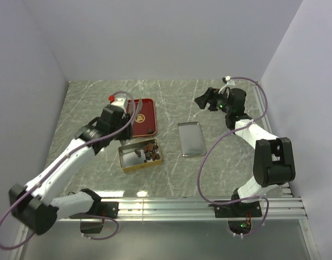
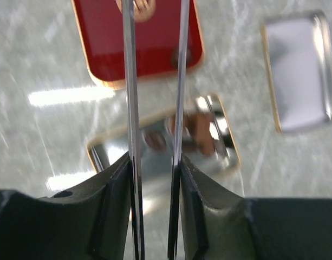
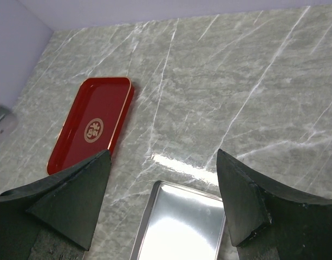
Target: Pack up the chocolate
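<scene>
Several dark brown chocolate pieces (image 1: 149, 150) lie in the right half of the open gold tin (image 1: 126, 161); in the left wrist view they show blurred (image 2: 201, 130). One more chocolate piece (image 1: 149, 131) sits in the near right corner of the red tray (image 1: 144, 111). My left gripper (image 1: 122, 120) hangs above the tray and tin, shut on a pair of thin metal tongs (image 2: 128, 81). The tong tips run out of the top of the left wrist view. My right gripper (image 1: 204, 100) hovers open and empty, high over the back of the table.
A silver tin lid (image 1: 191, 139) lies flat to the right of the gold tin, below my right gripper (image 3: 163, 157) in the right wrist view. Grey walls close in the marble table on three sides. A metal rail runs along the near edge.
</scene>
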Controlling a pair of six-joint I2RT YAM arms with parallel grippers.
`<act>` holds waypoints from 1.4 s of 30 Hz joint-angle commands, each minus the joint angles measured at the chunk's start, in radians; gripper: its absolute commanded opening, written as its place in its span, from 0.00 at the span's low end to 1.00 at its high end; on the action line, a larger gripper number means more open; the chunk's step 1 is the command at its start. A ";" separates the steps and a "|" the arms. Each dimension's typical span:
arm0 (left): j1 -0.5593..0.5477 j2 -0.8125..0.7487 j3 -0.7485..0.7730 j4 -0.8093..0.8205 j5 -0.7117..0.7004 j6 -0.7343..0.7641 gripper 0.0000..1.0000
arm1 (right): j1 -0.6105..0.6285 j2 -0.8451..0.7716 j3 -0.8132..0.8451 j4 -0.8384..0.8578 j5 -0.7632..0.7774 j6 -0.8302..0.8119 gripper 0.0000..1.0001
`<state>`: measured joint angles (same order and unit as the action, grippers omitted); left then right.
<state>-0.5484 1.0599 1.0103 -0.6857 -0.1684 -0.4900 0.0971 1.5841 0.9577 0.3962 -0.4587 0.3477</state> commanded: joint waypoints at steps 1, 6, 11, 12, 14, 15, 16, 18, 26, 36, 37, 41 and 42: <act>0.066 0.129 0.114 0.179 -0.056 0.114 0.41 | -0.010 -0.035 0.019 0.035 -0.021 -0.003 0.85; 0.172 0.279 0.152 0.280 -0.029 0.166 0.40 | -0.008 -0.038 0.018 0.038 -0.024 -0.001 0.85; 0.362 0.313 0.114 0.340 -0.094 0.180 0.39 | -0.008 -0.026 0.027 0.049 -0.038 0.005 0.85; 0.393 0.315 0.105 0.351 -0.091 0.174 0.40 | -0.008 -0.018 0.030 0.049 -0.043 0.007 0.85; 0.442 0.316 0.077 0.382 -0.102 0.177 0.40 | -0.008 -0.010 0.038 0.050 -0.046 0.010 0.85; 0.450 0.319 0.073 0.387 -0.114 0.182 0.40 | -0.008 -0.004 0.039 0.050 -0.049 0.011 0.85; 0.459 0.334 0.070 0.387 -0.129 0.185 0.40 | -0.008 -0.001 0.041 0.049 -0.049 0.010 0.85; 0.466 0.360 0.073 0.371 -0.183 0.192 0.41 | -0.008 0.002 0.046 0.047 -0.051 0.008 0.85; 0.482 0.529 0.103 0.313 -0.221 0.211 0.43 | -0.013 -0.016 0.030 0.058 -0.043 0.005 0.85; 0.522 0.679 0.126 0.307 -0.186 0.232 0.56 | -0.013 -0.012 0.024 0.072 -0.048 0.008 0.85; 0.530 0.686 0.131 0.308 -0.186 0.234 0.57 | -0.016 -0.013 0.023 0.072 -0.044 0.007 0.85; 0.544 0.707 0.134 0.331 -0.180 0.243 0.62 | -0.016 -0.021 0.016 0.076 -0.040 0.008 0.85; 0.547 0.719 0.140 0.331 -0.177 0.246 0.63 | -0.017 -0.021 0.016 0.078 -0.041 0.008 0.85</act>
<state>-0.0113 1.7649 1.1019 -0.3885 -0.3565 -0.2665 0.0906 1.5852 0.9577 0.4191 -0.4973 0.3519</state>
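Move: Bare counter left of the red tray, where the tongs will go, lies from the left hand about 15 cm ahead, 20 cm to its left and 17 cm below. The chocolate box is almost straight beneath the hand, some 2 cm to its right and 18 cm down. The red tray's middle sits 20 cm farther ahead than the hand and 2 cm to its right. From the right hand that bare spot is roughly 55 cm left, 5 cm back and 18 cm down. Carrying the tongs it already holds, the left hand sweeps forward, then hard left off the box and tray, turning about 25 degrees counter-clockwise. Some 13 cm forward and 16 cm left of where it began, it sinks about 12 cm to the bare counter, tipping more steeply down, while the fingers ease open and the tong arms spread. ##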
